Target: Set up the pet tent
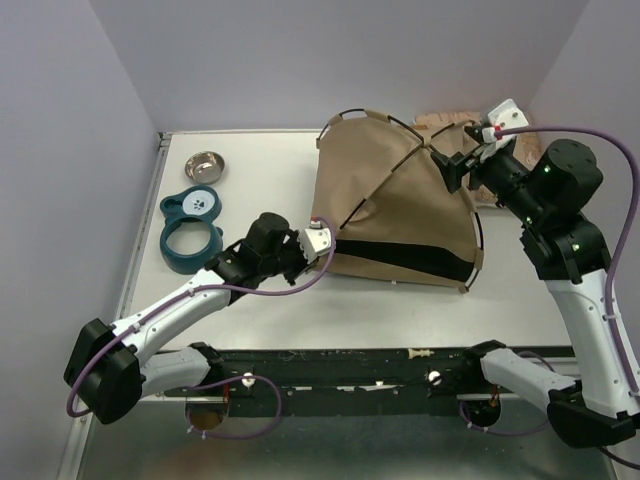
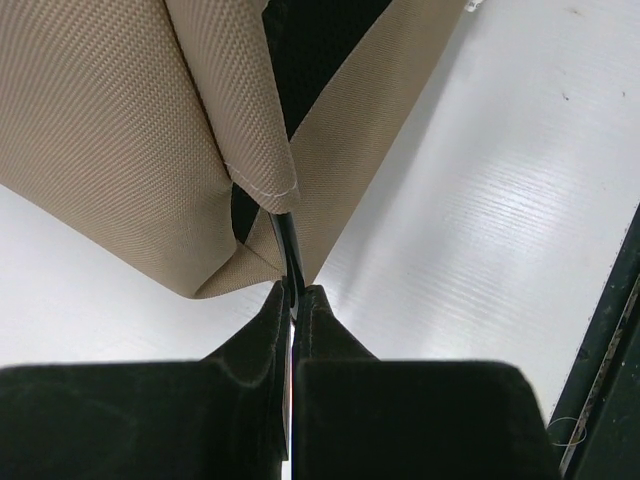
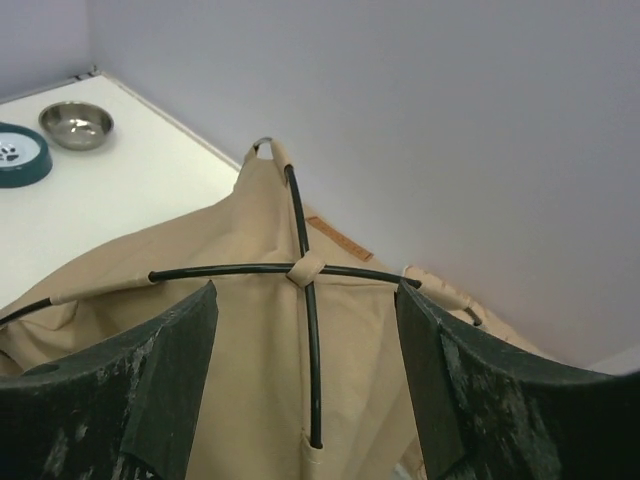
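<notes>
The pet tent (image 1: 390,210) stands mid-table, tan fabric on thin black poles with a black band along its base. My left gripper (image 1: 328,243) is at the tent's near left bottom corner. In the left wrist view that gripper (image 2: 294,292) is shut on the thin black pole end (image 2: 290,245) coming out of the fabric corner. My right gripper (image 1: 452,170) hovers at the tent's top. It (image 3: 305,310) is open, its fingers (image 3: 190,340) straddling the crossing of the two poles (image 3: 305,270), held by a fabric loop. An orange-brown label patch (image 3: 340,238) shows beyond.
A steel bowl (image 1: 204,164) and a teal ring-shaped feeder (image 1: 192,228) sit at the table's left. A speckled tan object (image 1: 440,124) lies behind the tent against the back wall. Walls close in at the back and on both sides.
</notes>
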Available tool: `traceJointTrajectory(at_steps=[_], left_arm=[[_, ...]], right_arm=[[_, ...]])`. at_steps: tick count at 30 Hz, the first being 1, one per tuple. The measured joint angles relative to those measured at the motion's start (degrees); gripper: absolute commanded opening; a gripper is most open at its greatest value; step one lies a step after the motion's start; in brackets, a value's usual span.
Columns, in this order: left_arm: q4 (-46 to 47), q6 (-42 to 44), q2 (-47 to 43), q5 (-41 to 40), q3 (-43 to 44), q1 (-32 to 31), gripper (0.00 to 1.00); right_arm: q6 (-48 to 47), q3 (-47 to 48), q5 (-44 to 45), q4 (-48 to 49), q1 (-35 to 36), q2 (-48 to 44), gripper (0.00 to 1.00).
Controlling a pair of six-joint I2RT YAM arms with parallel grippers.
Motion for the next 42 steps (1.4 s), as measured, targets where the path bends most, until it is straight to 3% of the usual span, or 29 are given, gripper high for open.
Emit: traceJointTrajectory(at_steps=[13, 15, 16, 18, 21, 24, 29, 33, 38, 42], left_arm=[[0.2, 1.1, 0.0, 2.2, 0.0, 1.0, 0.0], [0.3, 1.3, 0.0, 2.3, -0.2, 1.4, 0.0], [0.3, 1.4, 0.1, 2.5, -0.2, 1.6, 0.0], [0.3, 1.6, 0.2, 2.9, -0.4, 2.2, 0.15], [0.3, 2.0, 0.2, 4.2, -0.4, 3.6, 0.52], [-0.6, 1.7, -0.3, 7.5, 0.3, 5.6, 0.63], [-2.8, 0.6, -6.6, 13.2, 4.9, 6.7, 0.66], [0.0, -5.6, -9.7, 15.2, 10.4, 6.4, 0.65], [4.3, -15.5, -2.5, 14.5, 20.1, 3.1, 0.62], [6.6, -20.5, 3.6, 13.2, 22.6, 1.1, 0.6]], right_arm=[[1.0, 0.2, -2.1, -8.1, -3.4, 10.4, 0.45], [0.9, 0.2, -2.7, -8.8, -4.0, 9.6, 0.32], [0.8, 0.2, -3.2, -9.0, -4.5, 9.3, 0.2], [0.9, 0.2, -4.2, -9.2, -5.4, 8.4, 0.01], [1.4, 0.1, -5.9, -9.2, -5.9, 7.3, 0.01], [1.9, -0.1, -7.3, -9.2, -5.9, 6.8, 0.01], [2.8, -1.2, -8.8, -9.2, -5.9, 6.8, 0.01], [4.3, -2.1, -9.6, -9.1, -5.9, 6.8, 0.01], [5.7, -3.1, -10.3, -8.6, -5.9, 6.8, 0.01], [6.1, -3.2, -10.7, -8.6, -5.9, 6.8, 0.01]])
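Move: The roof pole, just short of the poles' crossing, lies about 4 cm ahead of the right hand and 9 cm below; the crossing is some 7 cm ahead, 3 cm left, 8 cm below. The tent's near right corner is roughly 12 cm back, 12 cm right and 38 cm down. The left hand still pinches the pole end at the near left corner; the crossing lies from it some 12 cm ahead, 24 cm right, 22 cm up. Right hand dips about 10 cm, pinching the roof pole; left hand opens off corner pole, rising nearly 20 cm. ##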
